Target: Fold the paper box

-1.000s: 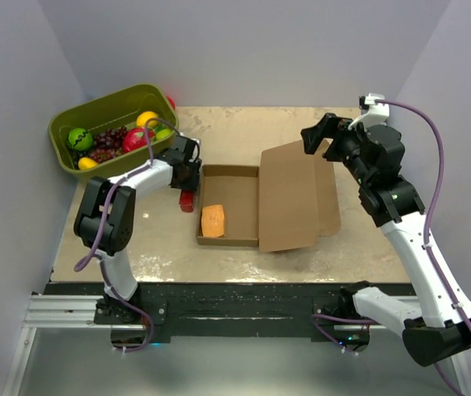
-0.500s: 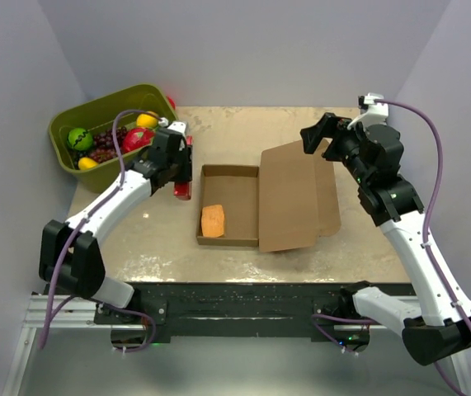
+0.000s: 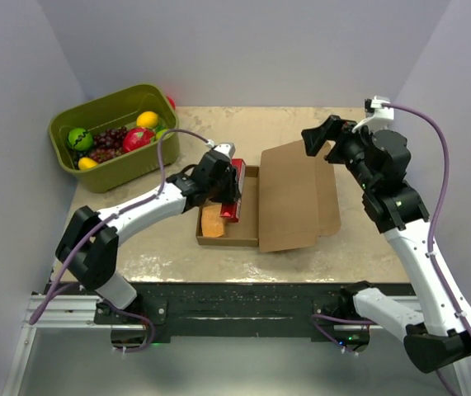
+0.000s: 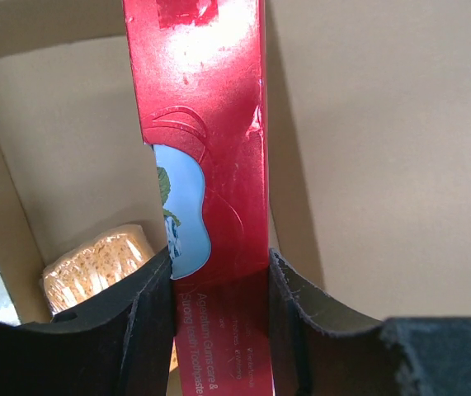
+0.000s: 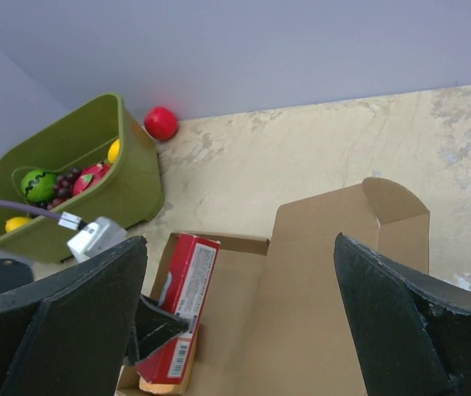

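Observation:
The paper box point(image 3: 248, 219) lies open on the table, a shallow brown cardboard tray with its lid point(image 3: 294, 196) flat to the right. A small orange block point(image 3: 212, 221) rests in the tray's left part. My left gripper point(image 3: 225, 195) hangs over the tray, shut on a red toothpaste box point(image 3: 234, 188). In the left wrist view the fingers point(image 4: 148, 309) clamp the toothpaste box point(image 4: 206, 124) on both sides, with the orange block point(image 4: 95, 264) below. My right gripper point(image 3: 321, 139) stands open above the lid's far edge, touching nothing; the lid point(image 5: 342, 289) lies beneath it.
An olive-green bin point(image 3: 124, 173) with fruit stands at the back left, and a red ball point(image 3: 171, 102) lies behind it. The right wrist view shows the same bin point(image 5: 132, 186) and ball point(image 5: 161, 123). Bare tabletop point(image 3: 243, 132) lies behind the box.
My left arm has swung right from beside the tray's left wall, carrying the red toothpaste box over the tray. The right arm has barely moved.

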Robot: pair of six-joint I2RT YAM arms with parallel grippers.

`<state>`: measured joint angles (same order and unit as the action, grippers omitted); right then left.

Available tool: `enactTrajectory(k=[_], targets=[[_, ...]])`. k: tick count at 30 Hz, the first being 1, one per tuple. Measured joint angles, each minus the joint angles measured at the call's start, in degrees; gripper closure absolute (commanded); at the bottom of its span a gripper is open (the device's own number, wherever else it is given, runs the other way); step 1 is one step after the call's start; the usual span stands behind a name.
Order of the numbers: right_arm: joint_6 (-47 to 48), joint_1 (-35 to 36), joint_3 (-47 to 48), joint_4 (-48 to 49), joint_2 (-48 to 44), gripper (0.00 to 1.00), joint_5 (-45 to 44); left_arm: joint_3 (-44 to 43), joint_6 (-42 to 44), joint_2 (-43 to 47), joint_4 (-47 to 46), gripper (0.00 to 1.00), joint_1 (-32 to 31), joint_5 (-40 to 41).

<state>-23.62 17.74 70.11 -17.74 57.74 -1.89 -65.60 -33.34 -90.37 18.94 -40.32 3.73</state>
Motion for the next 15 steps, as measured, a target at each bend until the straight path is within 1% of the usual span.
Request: enactTrajectory(k=[10, 15], targets=[[0.02, 0.0, 0.0, 0.2, -1.51, 0.01, 0.0, 2.38, -4.55, -6.32, -4.09, 1.0, -2.84, -0.2], [0.04, 0.0, 0.0, 0.2, -1.49, 0.01, 0.04, 2.73, -5.11, -8.55, -4.83, 0.97, -3.82, -0.5]])
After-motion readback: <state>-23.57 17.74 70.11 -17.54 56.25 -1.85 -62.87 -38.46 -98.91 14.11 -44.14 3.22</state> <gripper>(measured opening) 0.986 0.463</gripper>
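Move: The red toothpaste box, already in the left fingers, is bound for the empty right part of the paper box, its middle roughly 3 cm back, 3 cm right and 9 cm below the left hand. The bread lies in the paper box about 7 cm back and 7 cm left of the hand; the open lid panel lies about level with the hand, some 18 cm to its right. From the right hand that empty part is about 4 cm back, 17 cm left and 35 cm below. The red toothpaste box, still pinched across its sides, is carried mainly down by the left hand, some 6.5 cm, drifting about 2 cm back and 2.5 cm right towards the free strip between the bread and the paper box's lid-side wall. The fingers tip a little further down, 5 to 10 degrees, and keep their hold. ##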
